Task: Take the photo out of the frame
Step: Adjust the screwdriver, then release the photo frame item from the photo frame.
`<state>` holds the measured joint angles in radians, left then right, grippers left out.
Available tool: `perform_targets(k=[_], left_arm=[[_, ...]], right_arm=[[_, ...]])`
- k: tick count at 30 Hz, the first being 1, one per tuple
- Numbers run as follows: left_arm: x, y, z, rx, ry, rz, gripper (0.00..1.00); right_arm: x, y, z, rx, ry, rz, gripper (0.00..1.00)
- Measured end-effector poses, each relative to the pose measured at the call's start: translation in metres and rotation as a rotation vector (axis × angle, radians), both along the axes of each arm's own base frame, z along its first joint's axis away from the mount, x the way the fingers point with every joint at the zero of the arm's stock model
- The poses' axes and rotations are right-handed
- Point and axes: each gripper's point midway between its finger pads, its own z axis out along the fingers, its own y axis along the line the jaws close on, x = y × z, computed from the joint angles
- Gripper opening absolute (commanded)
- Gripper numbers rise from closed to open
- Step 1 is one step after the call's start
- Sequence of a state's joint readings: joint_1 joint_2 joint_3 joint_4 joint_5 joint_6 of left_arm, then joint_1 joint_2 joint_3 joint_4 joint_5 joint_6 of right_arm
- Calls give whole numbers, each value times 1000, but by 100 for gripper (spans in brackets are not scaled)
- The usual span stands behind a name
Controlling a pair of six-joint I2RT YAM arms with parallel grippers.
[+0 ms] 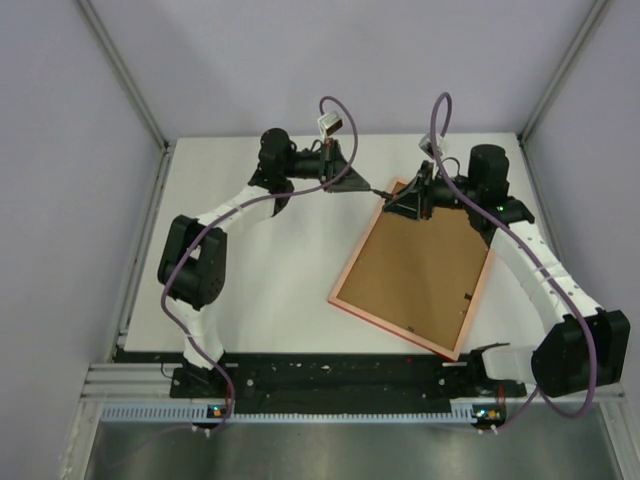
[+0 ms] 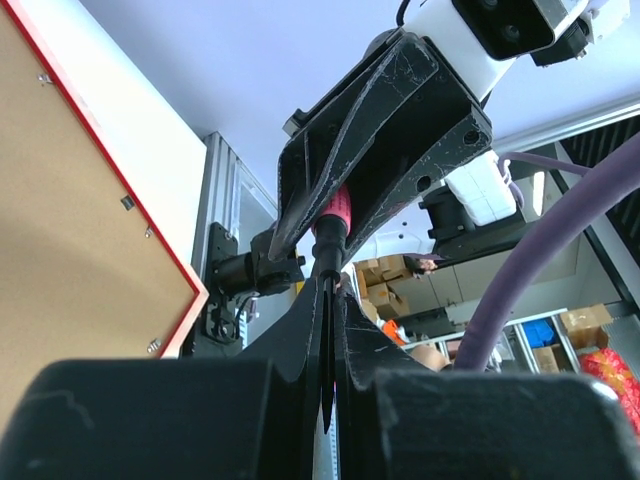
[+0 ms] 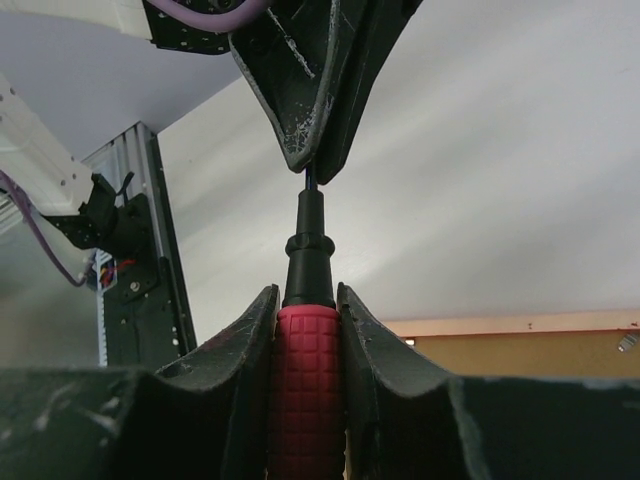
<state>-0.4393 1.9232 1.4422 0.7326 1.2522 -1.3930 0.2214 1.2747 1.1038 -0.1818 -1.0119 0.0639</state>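
Observation:
The frame (image 1: 415,270) lies face down on the white table (image 1: 270,280), its brown back up inside a thin red rim. The photo is hidden beneath it. A screwdriver (image 1: 380,192) with a red grip hangs between the two arms, just off the frame's far corner. My right gripper (image 3: 307,295) is shut on the red handle (image 3: 305,370). My left gripper (image 2: 330,285) is shut on the thin black shaft, and its fingertips (image 3: 312,165) pinch the tip. The frame's corner (image 2: 60,200) shows at the left of the left wrist view.
Small metal tabs (image 1: 470,296) sit along the edges of the frame's back. Grey walls and aluminium posts (image 1: 125,70) enclose the table. A black rail (image 1: 330,375) carries the arm bases at the near edge.

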Motion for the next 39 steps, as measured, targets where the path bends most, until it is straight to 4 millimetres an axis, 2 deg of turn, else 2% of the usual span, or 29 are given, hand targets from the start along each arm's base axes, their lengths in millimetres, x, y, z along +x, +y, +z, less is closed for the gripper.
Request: perform_targets(k=[4, 5, 7, 10, 14, 18, 20, 22, 25, 28, 31, 34, 39], left_arm=[[1, 0, 0, -2, -6, 6, 55], [3, -1, -1, -3, -12, 14, 75], [5, -2, -5, 6, -20, 27, 98], [13, 0, -17, 40, -9, 56, 98], [33, 13, -33, 98, -20, 119, 98], [59, 28, -54, 211, -84, 228, 98], [66, 32, -70, 282, -124, 268, 98], [67, 33, -88, 354, -149, 290, 98], [61, 31, -118, 476, -171, 300, 98], [55, 27, -144, 570, -182, 288, 98], [48, 23, -172, 654, -175, 270, 97], [44, 21, -193, 714, -166, 260, 95], [45, 22, -220, 807, -174, 272, 95]], right_arm=[[1, 0, 1, 6, 15, -9, 0], [0, 1, 1, 6, 22, -12, 0], [1, 0, -2, -4, 38, -31, 0], [4, -3, -7, -40, 61, -73, 0], [16, -15, -13, -110, 70, -173, 0], [35, -36, -28, -226, 90, -319, 0], [45, -46, -39, -288, 110, -385, 0], [56, -56, -57, -363, 146, -445, 0], [67, -71, -100, -492, 236, -513, 0], [67, -82, -139, -607, 330, -537, 0], [62, -87, -170, -690, 405, -537, 0], [59, -87, -187, -735, 447, -527, 0], [60, -85, -200, -766, 481, -516, 0]])
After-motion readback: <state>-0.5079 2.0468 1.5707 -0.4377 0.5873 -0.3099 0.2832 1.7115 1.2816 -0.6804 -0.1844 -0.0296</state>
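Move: The left fingers hold the screwdriver's shaft near its tip, its middle some 7 cm to their right and 3 cm back. The frame's left rail lies about 30 cm below and 4 cm ahead of this hand. The right hand holds the handle; from it the backboard's middle is about 9 cm right, level fore and aft and 28 cm down, the left rail's middle 7 cm ahead and 8 cm left, the frame's far-left corner some 26 cm ahead and 3 cm right. The left fingers let go of the shaft and spread wide, then that hand drops some 22 cm towards the frame's left rail, swinging forward first and tipping to point down and right. Keeping its pinch on the handle, the right hand sinks about 20 cm over the backboard while drawing right and forward, tilting so the shaft points steeply down. ##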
